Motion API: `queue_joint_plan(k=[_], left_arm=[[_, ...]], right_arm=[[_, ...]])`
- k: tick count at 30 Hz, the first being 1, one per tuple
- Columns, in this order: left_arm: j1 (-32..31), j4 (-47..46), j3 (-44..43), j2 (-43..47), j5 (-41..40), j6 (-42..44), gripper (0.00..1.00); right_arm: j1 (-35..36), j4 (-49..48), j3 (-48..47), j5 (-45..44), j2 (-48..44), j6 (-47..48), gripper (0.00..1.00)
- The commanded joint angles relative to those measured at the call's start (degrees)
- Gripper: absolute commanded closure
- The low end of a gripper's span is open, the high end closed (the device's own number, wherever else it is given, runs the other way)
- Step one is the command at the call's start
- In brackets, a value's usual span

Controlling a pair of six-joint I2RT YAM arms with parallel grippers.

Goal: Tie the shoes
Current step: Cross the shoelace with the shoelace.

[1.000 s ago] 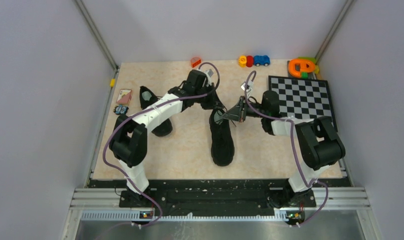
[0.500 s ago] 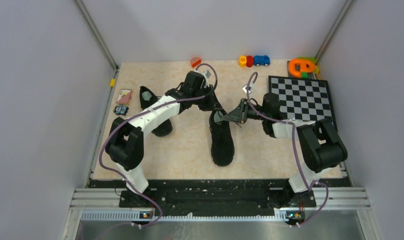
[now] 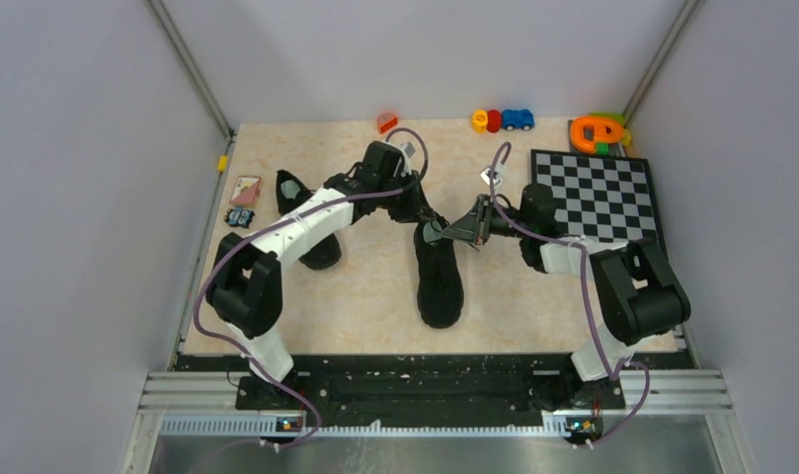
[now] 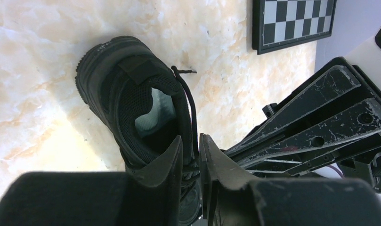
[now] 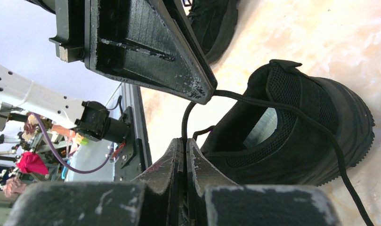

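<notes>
Two black shoes lie on the table. One shoe (image 3: pixel 440 281) lies in the middle, toe toward me, its pale insole (image 4: pixel 155 113) showing. The other shoe (image 3: pixel 298 195) lies to the left, partly under my left arm. My left gripper (image 3: pixel 427 215) (image 4: pixel 191 137) hangs over the middle shoe's heel opening, its jaws a little apart, and a thin black lace (image 4: pixel 190 106) runs loose through the gap. My right gripper (image 3: pixel 453 235) (image 5: pixel 184 140) comes in from the right, shut on a lace (image 5: pixel 184 122) that rises to the left gripper's fingertip (image 5: pixel 202 92).
A chessboard (image 3: pixel 598 193) lies at the right. Along the back edge sit a red toy (image 3: pixel 387 122), a toy train (image 3: pixel 502 120) and an orange-green toy (image 3: pixel 598 131). A card (image 3: pixel 245 188) and a small object (image 3: pixel 239 216) lie at the left edge.
My left gripper's jaws have parted, loosening their hold on the lace, and that arm has shifted slightly left. The right gripper stays shut on its lace.
</notes>
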State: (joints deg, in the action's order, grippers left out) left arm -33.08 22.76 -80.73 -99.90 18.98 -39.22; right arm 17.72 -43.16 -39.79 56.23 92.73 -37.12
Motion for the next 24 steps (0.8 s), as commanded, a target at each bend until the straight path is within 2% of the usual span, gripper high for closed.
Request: queue_joint_plan(k=[1,5,9,12,24], left_arm=[[0.2,1.4,-3.4,-1.3,3.6,0.1,0.76],[0.2,1.5,-4.4,-2.2,5.2,-0.3,0.76],[0.2,1.7,-4.7,-2.4,5.7,-0.3,0.93],[0.3,2.3,-4.6,-1.9,4.8,0.2,1.0],[0.3,-1.0,4.0,7.3,2.0,0.4,1.0]], right_arm=[[-0.5,-0.9,-0.5,0.5,-2.4,1.2,1.0],[-0.5,-0.9,-0.6,0.7,-2.3,1.1,1.0],[-0.5,-0.9,-0.6,0.7,-2.3,1.1,1.0],[-0.5,-0.4,-0.7,0.1,-2.3,1.0,1.0],[-0.6,0.7,-0.9,-2.1,-2.6,-2.3,1.0]])
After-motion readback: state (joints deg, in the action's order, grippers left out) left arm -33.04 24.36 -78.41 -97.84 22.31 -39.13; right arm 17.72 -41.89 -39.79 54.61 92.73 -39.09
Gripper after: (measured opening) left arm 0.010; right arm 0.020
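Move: The shoelace already runs between the left hand's slightly parted fingertips; the stretch they will shut on is about 1 cm back and 1 cm to the right, level with them. The shoe's opening is some 2 cm back, 1 cm left and 5 cm below the left hand, with the shoe's middle roughly 10 cm back and 10 cm below. From the right hand, which holds the same lace, that stretch is about 2 cm ahead, 1 cm left and 1 cm up. The shoelace between the left fingers gets pinched: the left hand eases about 1 cm back and to the right, tipping a few degrees, and shuts its fingers on the lace. Keeping them shut, it then draws back another 1.5 cm and some 1 cm left, over the shoe's opening. The right hand holds its part of the lace almost still. ##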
